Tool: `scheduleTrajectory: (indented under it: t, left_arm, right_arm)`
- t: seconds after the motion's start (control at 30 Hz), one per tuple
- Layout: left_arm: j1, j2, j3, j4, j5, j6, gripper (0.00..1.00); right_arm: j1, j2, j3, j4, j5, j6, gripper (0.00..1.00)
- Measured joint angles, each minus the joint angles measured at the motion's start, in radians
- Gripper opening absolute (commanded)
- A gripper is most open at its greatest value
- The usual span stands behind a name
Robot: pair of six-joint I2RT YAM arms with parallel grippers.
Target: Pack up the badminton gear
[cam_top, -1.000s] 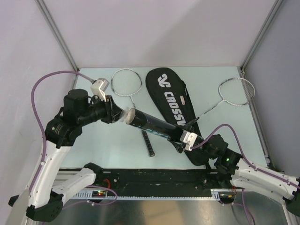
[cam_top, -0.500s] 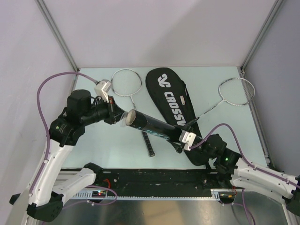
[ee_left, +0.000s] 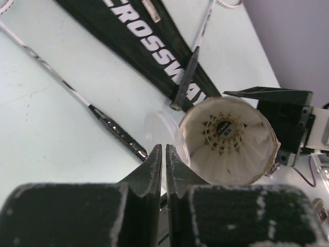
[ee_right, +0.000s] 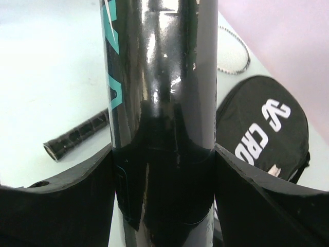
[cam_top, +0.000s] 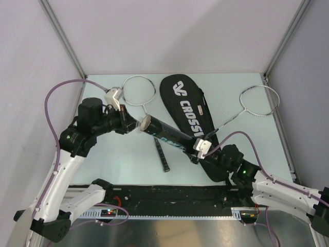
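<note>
My right gripper (cam_top: 199, 149) (ee_right: 163, 164) is shut on the lower end of the black tube (cam_top: 169, 136) (ee_right: 159, 92) and holds it slanted above the table. The tube's open mouth faces my left gripper (cam_top: 134, 126) (ee_left: 164, 150). A white shuttlecock (ee_left: 226, 141) sits inside the mouth. My left gripper is shut on the rim of a clear round cap (ee_left: 167, 131) right beside the mouth. The black CROSSWAY bag (cam_top: 187, 105) (ee_left: 149, 46) lies flat behind the tube. One racquet (cam_top: 140, 91) lies left of the bag, the other (cam_top: 259, 100) to its right. No second shuttlecock shows.
The left racquet's black handle (cam_top: 162, 157) (ee_right: 77, 135) lies on the table under the tube. The right racquet's handle (ee_left: 185, 77) rests on the bag's narrow end. Grey walls and metal posts close in the back and both sides.
My left gripper has stayed with the cap beside the tube's mouth. My right gripper has shifted a little, bringing the tube's mouth closer.
</note>
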Motion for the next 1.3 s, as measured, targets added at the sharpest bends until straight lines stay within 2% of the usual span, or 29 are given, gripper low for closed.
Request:
scheduleTrajectory:
  t: [0.27, 0.53, 0.67, 0.83, 1.1, 1.3]
  left_arm:
    - [0.041, 0.092, -0.116, 0.022, -0.067, 0.005, 0.14]
    - [0.099, 0.154, -0.217, 0.050, -0.161, 0.008, 0.25]
    - [0.105, 0.166, -0.244, 0.082, -0.231, 0.026, 0.29]
    - [0.101, 0.231, -0.302, 0.154, -0.241, 0.031, 0.34]
    - [-0.051, 0.434, -0.329, 0.242, -0.277, 0.014, 0.35]
    - [-0.111, 0.557, -0.329, 0.293, -0.301, 0.012, 0.35]
  right_arm:
    - [-0.054, 0.114, -0.051, 0.057, 0.050, 0.049, 0.01]
    - [-0.071, 0.154, -0.080, 0.079, 0.073, 0.080, 0.01]
    - [-0.080, 0.105, -0.080, 0.075, 0.090, 0.095, 0.01]
    - [-0.082, 0.019, -0.080, 0.062, 0.117, 0.108, 0.01]
    - [-0.082, -0.159, -0.080, 0.023, 0.179, 0.114, 0.02]
    - [-0.087, -0.281, -0.079, -0.038, 0.210, 0.113, 0.02]
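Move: The clear lid is right at the left fingertips, about 2 cm to the right and 1 cm ahead of the hand point. Beyond it the tube's open mouth is some 5 cm right and 1 cm back, while the left racket's grip is on the table about 30 cm below, 8 cm right and 2 cm back. From the right hand, gripping the tube, the lid is roughly 23 cm left, 9 cm ahead and 10 cm higher. After the lid, now free of the fingertips, the left hand plunges about 25 cm towards the table and 5 cm forward, bowing left and back on the way. It tips to point steeply down and opens its fingers partway, stopping short of the lid. The right hand keeps its grip on the tube, dips 7 cm, then rises past its starting height, drawing right and swinging the mouth clockwise, away from the left hand. ##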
